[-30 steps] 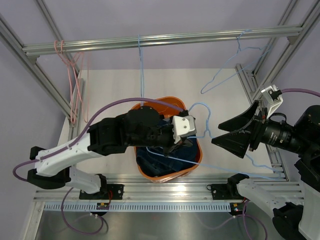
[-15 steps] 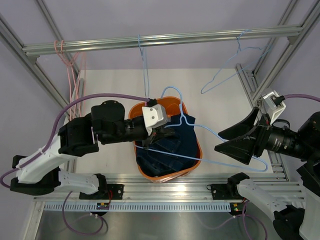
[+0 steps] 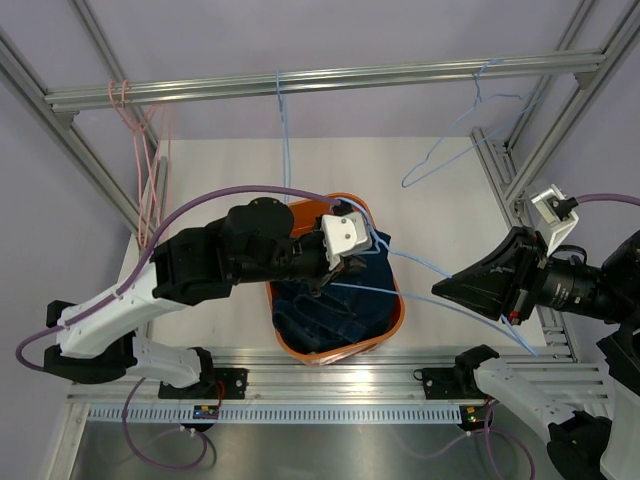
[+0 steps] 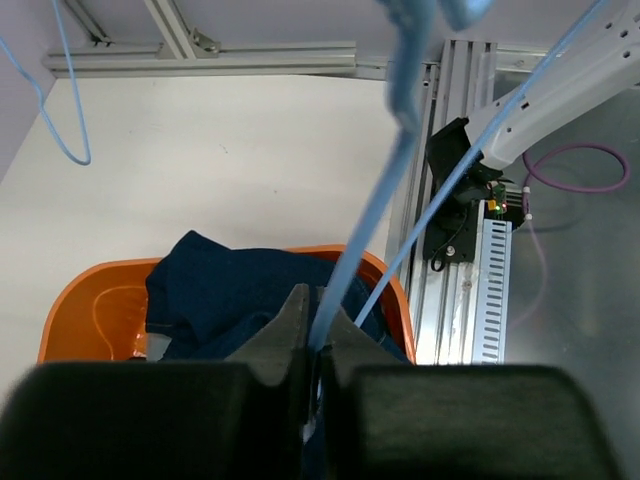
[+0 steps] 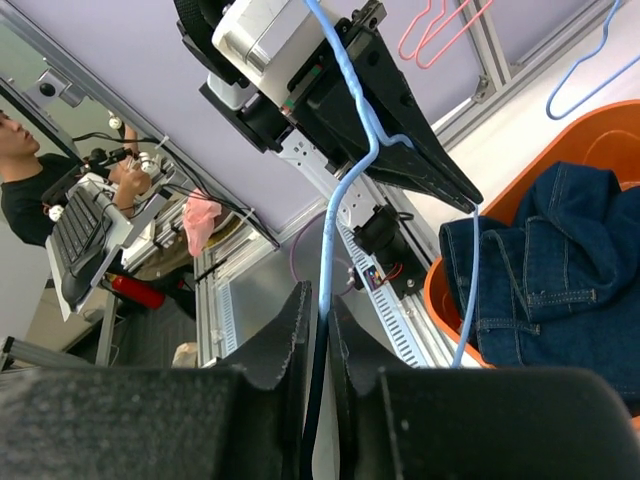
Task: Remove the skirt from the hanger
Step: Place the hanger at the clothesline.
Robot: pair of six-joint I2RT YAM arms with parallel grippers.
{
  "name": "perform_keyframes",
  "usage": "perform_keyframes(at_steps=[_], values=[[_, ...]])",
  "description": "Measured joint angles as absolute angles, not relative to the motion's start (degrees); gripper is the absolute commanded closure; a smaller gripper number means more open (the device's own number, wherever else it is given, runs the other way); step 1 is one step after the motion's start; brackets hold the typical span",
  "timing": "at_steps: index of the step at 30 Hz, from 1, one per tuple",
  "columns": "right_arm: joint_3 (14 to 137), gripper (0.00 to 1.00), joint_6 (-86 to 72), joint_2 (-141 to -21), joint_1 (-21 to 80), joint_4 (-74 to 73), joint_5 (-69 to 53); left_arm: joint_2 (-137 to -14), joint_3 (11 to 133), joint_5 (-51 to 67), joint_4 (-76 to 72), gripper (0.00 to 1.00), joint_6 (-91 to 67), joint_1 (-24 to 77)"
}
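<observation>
A light-blue wire hanger (image 3: 415,268) spans the space between both arms above the basket. My left gripper (image 3: 335,272) is shut on its left end, and the wire runs up from between the fingertips (image 4: 318,300). My right gripper (image 3: 438,288) is shut on the hanger's upper wire, seen pinched between its jaws (image 5: 318,295). The skirt is in the basket. The pink hangers (image 3: 150,170) hang on the frame at the far left, away from both grippers, and also show in the right wrist view (image 5: 440,25).
An orange basket (image 3: 397,318) (image 4: 90,300) holds dark navy denim (image 3: 325,312) (image 5: 560,260) under the left gripper. Other light-blue hangers (image 3: 284,130) (image 3: 460,140) hang from the top rail. Aluminium frame posts stand on both sides.
The right gripper has closed on the light-blue hanger's wire. The left arm swung left, then back right over the basket, still holding the hanger.
</observation>
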State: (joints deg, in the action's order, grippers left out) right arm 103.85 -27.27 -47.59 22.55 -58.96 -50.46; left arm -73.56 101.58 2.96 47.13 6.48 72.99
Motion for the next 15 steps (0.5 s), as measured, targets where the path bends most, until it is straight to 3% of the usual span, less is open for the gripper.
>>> perform_keyframes(at_steps=[1,2,8,15], values=[[103.85,1.0,-27.29,-47.51,22.55,-58.7,-50.37,-73.56,101.67,2.59,47.03,0.52,6.44,73.01],[103.83,1.0,-27.31,-47.44,22.55,-58.52,-50.33,-73.56,101.86,1.34,47.2,0.01,6.15,72.99],[103.81,1.0,-26.17,-46.89,22.28,-60.84,-42.28,-71.37,101.19,-11.2,45.98,0.01,1.63,72.42],[103.33,1.0,-26.98,-47.03,22.31,-61.91,-35.16,-57.98,92.51,-27.49,39.24,0.01,-3.73,72.29]])
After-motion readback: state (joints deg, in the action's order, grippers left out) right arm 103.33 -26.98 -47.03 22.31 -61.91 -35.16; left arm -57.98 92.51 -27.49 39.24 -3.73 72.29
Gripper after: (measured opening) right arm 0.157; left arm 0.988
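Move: Between the two grippers a blue hanger is held, the bar of the clothesline crossing some 29 cm ahead of the right hand and 5 cm above it; from the left hand the bar is about 22 cm ahead and 13 cm up. An empty blue hanger hangs 25 cm ahead of the right hand and 6 cm right. From the left hand, the hanging blue pair is 20 cm ahead, 12 cm left; the orange bin lies 11 cm ahead, 2 cm left, 35 cm below. Letting go of the held hanger, the left fingers spring wide open and the hand pulls away, first forward, then mostly left and up, about 10 cm left in all, swinging roughly 35 degrees counter-clockwise to point more forward. The right hand keeps its pinch and carries the hanger about 4 cm forward towards the clothesline, drifting right and turning some 15 degrees clockwise. ##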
